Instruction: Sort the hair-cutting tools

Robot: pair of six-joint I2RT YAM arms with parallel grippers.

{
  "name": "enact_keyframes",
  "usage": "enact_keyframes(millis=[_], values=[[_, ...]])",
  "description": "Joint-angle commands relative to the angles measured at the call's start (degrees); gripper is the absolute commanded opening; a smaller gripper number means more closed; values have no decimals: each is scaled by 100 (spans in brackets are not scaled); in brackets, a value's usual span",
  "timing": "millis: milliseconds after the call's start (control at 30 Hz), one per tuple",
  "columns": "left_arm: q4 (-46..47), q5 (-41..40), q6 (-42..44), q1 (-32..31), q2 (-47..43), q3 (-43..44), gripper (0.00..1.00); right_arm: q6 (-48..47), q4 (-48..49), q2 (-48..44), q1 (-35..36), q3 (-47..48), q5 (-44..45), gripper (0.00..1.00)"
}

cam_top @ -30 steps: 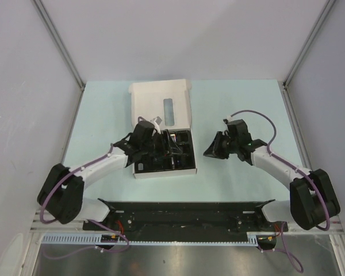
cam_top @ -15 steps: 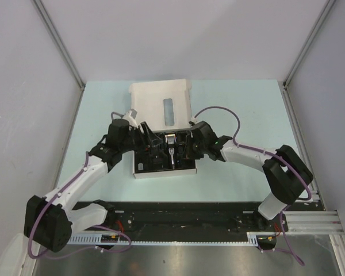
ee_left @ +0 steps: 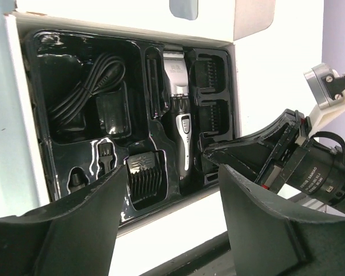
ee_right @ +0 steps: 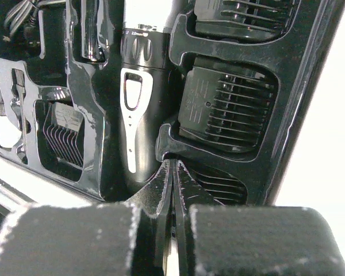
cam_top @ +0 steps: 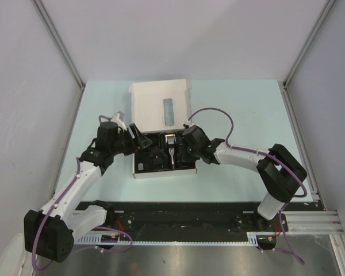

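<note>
The black-and-silver clipper (ee_left: 180, 118) lies in the middle slot of the black tray (ee_left: 46, 49) in the white box (cam_top: 164, 173). Black comb guards (ee_right: 229, 109) fill slots to its right, and another guard (ee_left: 144, 178) sits at the front. A coiled black cable (ee_left: 85, 85) lies in the left pocket, and a thin black brush (ee_left: 153, 83) stands beside the clipper. My left gripper (ee_left: 172, 230) hangs open at the box's left back edge, holding nothing. My right gripper (ee_right: 173, 165) is shut, its tips touching the tray ridge between the clipper's (ee_right: 135, 109) lower end and a guard.
The box's white lid (cam_top: 152, 100) lies open and flat behind the tray, with a small window cut in it. Grey walls and metal rails close in the pale green table (cam_top: 247, 109) on three sides. The right arm's purple cable (cam_top: 218, 115) arcs over the table.
My right arm has swung from right of the box onto the tray and its gripper has shut. My left gripper has drawn back from over the tray to its left edge and opened a little wider.
</note>
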Motion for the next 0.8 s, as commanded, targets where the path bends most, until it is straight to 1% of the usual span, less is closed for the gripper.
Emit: enact_keyframes(millis=[0, 67, 133, 167, 233, 300, 333, 367, 400, 433, 467, 500, 533, 567, 633, 667, 700, 767], values=[[-101, 90, 275, 242, -250, 22, 71, -52, -272, -379, 48, 165, 508, 0], [-145, 108, 310, 313, -267, 66, 73, -35, -342, -599, 30, 236, 587, 0], [-197, 108, 381, 392, -259, 172, 76, 61, -360, -942, -66, 297, 588, 3], [-206, 108, 398, 427, -258, 224, 78, 97, -360, -1057, -127, 306, 553, 8], [-233, 47, 416, 576, -197, 382, 81, 202, -351, -1373, -268, 333, 491, 14], [-285, -41, 285, 804, -136, 532, 83, 369, -351, -1532, -610, 359, 290, 20], [-285, -120, 258, 892, -66, 576, 86, 413, -334, -1576, -777, 368, 176, 24], [-285, -182, 240, 954, 13, 637, 89, 475, -299, -1585, -1100, 376, -156, 26], [-285, -287, 284, 1033, 84, 769, 92, 484, -264, -1585, -1304, 377, -299, 28], [-285, -392, 328, 1060, 284, 848, 100, 475, -185, -1524, -1480, 377, -413, 32], [-277, -567, 380, 1069, 391, 936, 100, 449, -123, -1480, -1621, 385, -623, 39], [-285, -639, 503, 1113, 496, 1154, 100, 397, -62, -1427, -1961, 385, -730, 43], [-285, -665, 547, 1148, 619, 1261, 100, 379, 113, -1349, -2104, 394, -861, 47], [-285, -796, 565, 1174, 847, 1358, 100, 361, 219, -1165, -2279, 403, -1193, 56], [-285, -684, 390, 1411, 1120, 1543, 100, 466, 517, -901, -2789, 508, -1564, 66], [-285, -587, 294, 1508, 1409, 1604, 100, 519, 658, -612, -2948, 552, -1905, 74], [-285, -508, 145, 1622, 1551, 1727, 100, 597, 808, -453, -3071, 605, -2013, 78], [-277, -595, 91, 1833, 1875, 1894, 99, 598, 1090, -58, -3344, 946, -2310, 84]])
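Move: The open box lid lies flat beyond the box, its middle some 16 cm ahead of the left hand, 5 cm to its right and 13 cm below. The tool box's middle is 3 cm back, 7 cm right and 11 cm under that hand, and the clipper sits 2 cm back, 10 cm right. From the right hand, shut and down in the tray, the lid is about 20 cm ahead and 7 cm left, the box's middle 1 cm ahead and 6 cm left, the clipper 2 cm ahead and 3 cm left, all near its height. From the tray beside the clipper the shut right fingertips lift off, rising about 12 cm, then swing forward and right past the box to the lid's right side, opening wide and sinking slightly at the end as the hand turns some 20 degrees clockwise. The left hand drifts left, then goes forward and left to the lid's left side, opening fully and turning counter-clockwise. ##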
